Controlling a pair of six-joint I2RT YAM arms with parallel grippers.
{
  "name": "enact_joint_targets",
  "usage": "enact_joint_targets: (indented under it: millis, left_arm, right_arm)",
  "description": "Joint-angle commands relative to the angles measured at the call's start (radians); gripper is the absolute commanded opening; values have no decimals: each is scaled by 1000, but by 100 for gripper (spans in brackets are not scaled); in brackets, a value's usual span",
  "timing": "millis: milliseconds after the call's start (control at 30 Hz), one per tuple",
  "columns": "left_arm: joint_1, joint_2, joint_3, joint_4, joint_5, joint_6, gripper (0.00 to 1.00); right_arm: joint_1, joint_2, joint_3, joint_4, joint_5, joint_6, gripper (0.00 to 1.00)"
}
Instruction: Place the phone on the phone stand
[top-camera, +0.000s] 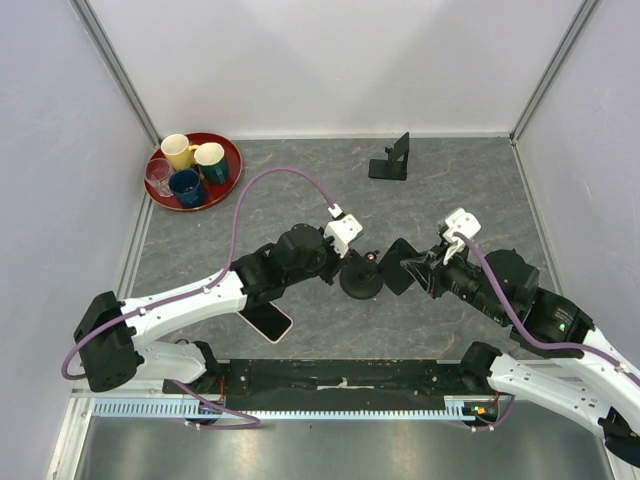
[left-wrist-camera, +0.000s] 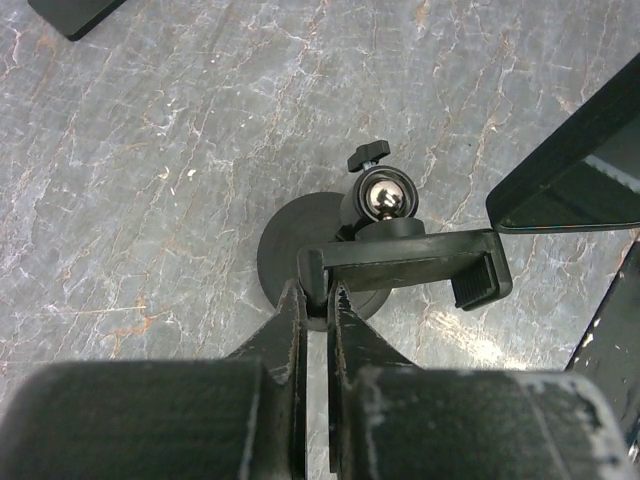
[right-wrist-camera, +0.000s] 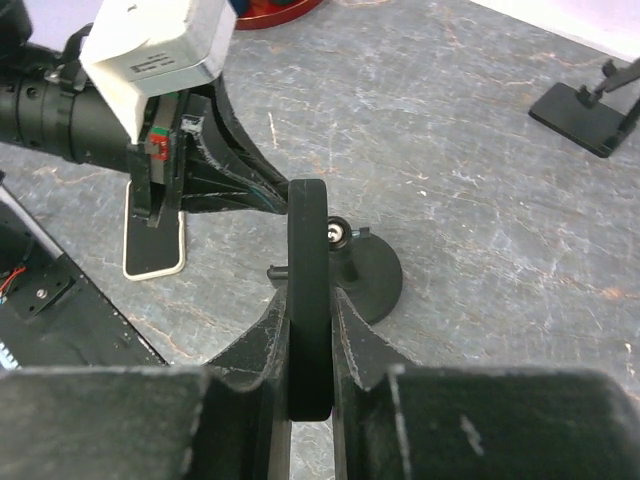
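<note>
A black phone (top-camera: 400, 265) is held on edge, off the table, with my right gripper (top-camera: 425, 268) shut on it. In the right wrist view the phone (right-wrist-camera: 308, 230) stands upright between the fingers of that gripper (right-wrist-camera: 310, 310). Just left of it is a black clamp holder (top-camera: 360, 282) with a round base and a ball joint. My left gripper (left-wrist-camera: 318, 300) is shut on the left end of its clamp bar (left-wrist-camera: 400, 258). The phone stand (top-camera: 390, 160), matte black with a flat base and angled back plate, is apart at the back of the table.
A second phone with a pale rim (top-camera: 268, 322) lies flat under my left arm. A red tray (top-camera: 235, 160) with several cups sits at the back left. White walls close in the table on three sides.
</note>
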Motion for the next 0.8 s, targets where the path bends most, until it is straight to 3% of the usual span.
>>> enact_joint_targets:
  millis: [0,233,500,767]
  left_arm:
    - [-1,-40,-14,28,114,24,2]
    - [13,-72,-63,41,154,3,2]
    - [24,-91,-43,9,163,-53,2]
    - [24,-86,-13,-41,187,-91,2]
  right_arm:
    - [1,17,37,141,-225,-53,0]
    - [1,70,11,274,-624,-82,0]
    - [3,106,7,349,-554,-102,0]
    - [3,161,-93,495,-621,-242,0]
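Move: About 9 cm to the left of the right hand, some 2 cm ahead and 10 cm below, is the clamp of the phone stand, for which its held black phone is meant. The left hand already pinches one end of that clamp, whose middle lies 3 cm back, 2 cm right and level with it. The stand's round base is roughly 18 cm below the left hand and 3 cm to its right, neither ahead nor back. Swinging the black phone about 9 cm left and 5 cm back, the right hand brings it across to the near side of the clamp, fast at first and then easing, while turning some 30 degrees counter-clockwise and keeping its grip. The left hand keeps its pinch on the clamp's end and draws the stand about 2 cm back. ##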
